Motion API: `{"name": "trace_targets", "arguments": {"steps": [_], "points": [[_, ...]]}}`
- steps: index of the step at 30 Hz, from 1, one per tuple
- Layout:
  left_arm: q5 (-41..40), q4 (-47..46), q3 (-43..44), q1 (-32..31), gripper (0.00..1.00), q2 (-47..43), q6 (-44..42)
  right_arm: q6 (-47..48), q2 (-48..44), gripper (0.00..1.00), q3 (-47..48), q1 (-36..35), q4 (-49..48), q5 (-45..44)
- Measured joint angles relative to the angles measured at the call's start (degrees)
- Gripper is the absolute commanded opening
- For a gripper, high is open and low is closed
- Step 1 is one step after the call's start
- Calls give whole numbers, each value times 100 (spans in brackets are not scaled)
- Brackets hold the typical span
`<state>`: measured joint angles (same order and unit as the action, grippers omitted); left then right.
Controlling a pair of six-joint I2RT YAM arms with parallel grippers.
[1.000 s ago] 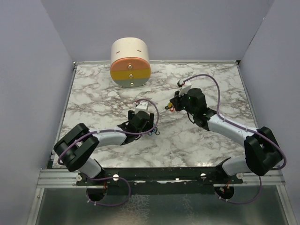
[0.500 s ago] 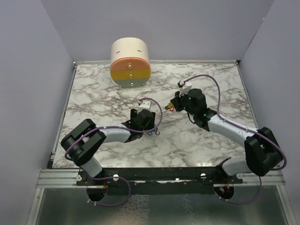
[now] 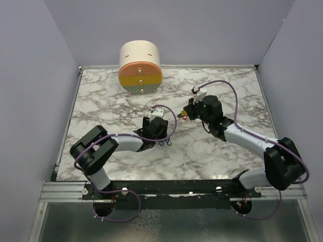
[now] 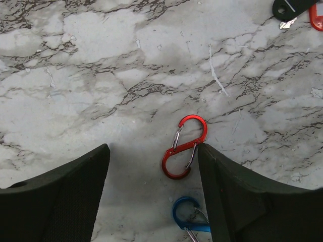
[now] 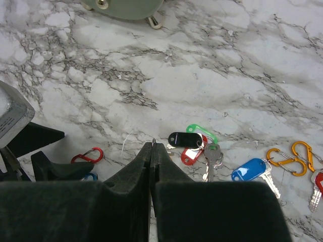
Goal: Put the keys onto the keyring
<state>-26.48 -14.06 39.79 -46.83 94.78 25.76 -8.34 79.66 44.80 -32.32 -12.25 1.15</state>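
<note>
In the right wrist view a blue-headed key (image 5: 251, 170) lies flat on the marble. A red-headed key (image 5: 318, 184) shows at the right edge. Black (image 5: 185, 139), red and green tags and a silver key (image 5: 212, 157) are bunched together; I cannot make out the keyring. My right gripper (image 5: 152, 146) hangs just left of that bunch, shut, with a tiny metal tip showing between its fingertips. My left gripper (image 4: 153, 151) is open low over the table. A red carabiner (image 4: 184, 146) lies against the inside of its right finger, and a blue carabiner (image 4: 186, 217) lies closer in.
An orange carabiner (image 5: 290, 156) lies between the blue and red keys. A round drawer unit (image 3: 140, 68) with orange, yellow and grey fronts stands at the back left. Grey walls close in the marble table (image 3: 111, 106) on three sides.
The left arm has slid a little to the right and forward over the carabiners, and its jaws have narrowed slightly. The right arm has not moved.
</note>
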Motion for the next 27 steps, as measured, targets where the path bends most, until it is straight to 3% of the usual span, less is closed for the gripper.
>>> {"name": "trace_targets", "arguments": {"steps": [10, 20, 27], "points": [[96, -94, 103, 0, 55, 125, -70, 2, 0, 1, -24, 0, -2, 0], [199, -109, 103, 0, 51, 125, -70, 2, 0, 1, -24, -2, -2, 0], [302, -136, 103, -7, 30, 131, -85, 2, 0, 1, -24, -22, -2, 0]]}}
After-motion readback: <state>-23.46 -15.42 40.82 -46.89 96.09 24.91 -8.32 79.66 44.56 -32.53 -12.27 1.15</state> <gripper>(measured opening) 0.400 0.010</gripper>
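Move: The red carabiner lies between the left hand's open fingertips but off-centre, about 2 cm to the right, 1 cm ahead and 1 cm below. A blue carabiner sits some 4 cm back and 3 cm right of the hand; the black key tag is farther out, roughly 10 cm ahead and 12 cm right. From the right hand the red carabiner lies about 13 cm left, 3 cm back and 14 cm down. The left hand's right fingertip, already against the side of the red carabiner, pushes it towards the other finger as the gripper closes from about three-quarters open to under half. Meanwhile the hand shifts some 1.5 cm to the right at the same height, bringing the left fingertip in to the lower loop. ##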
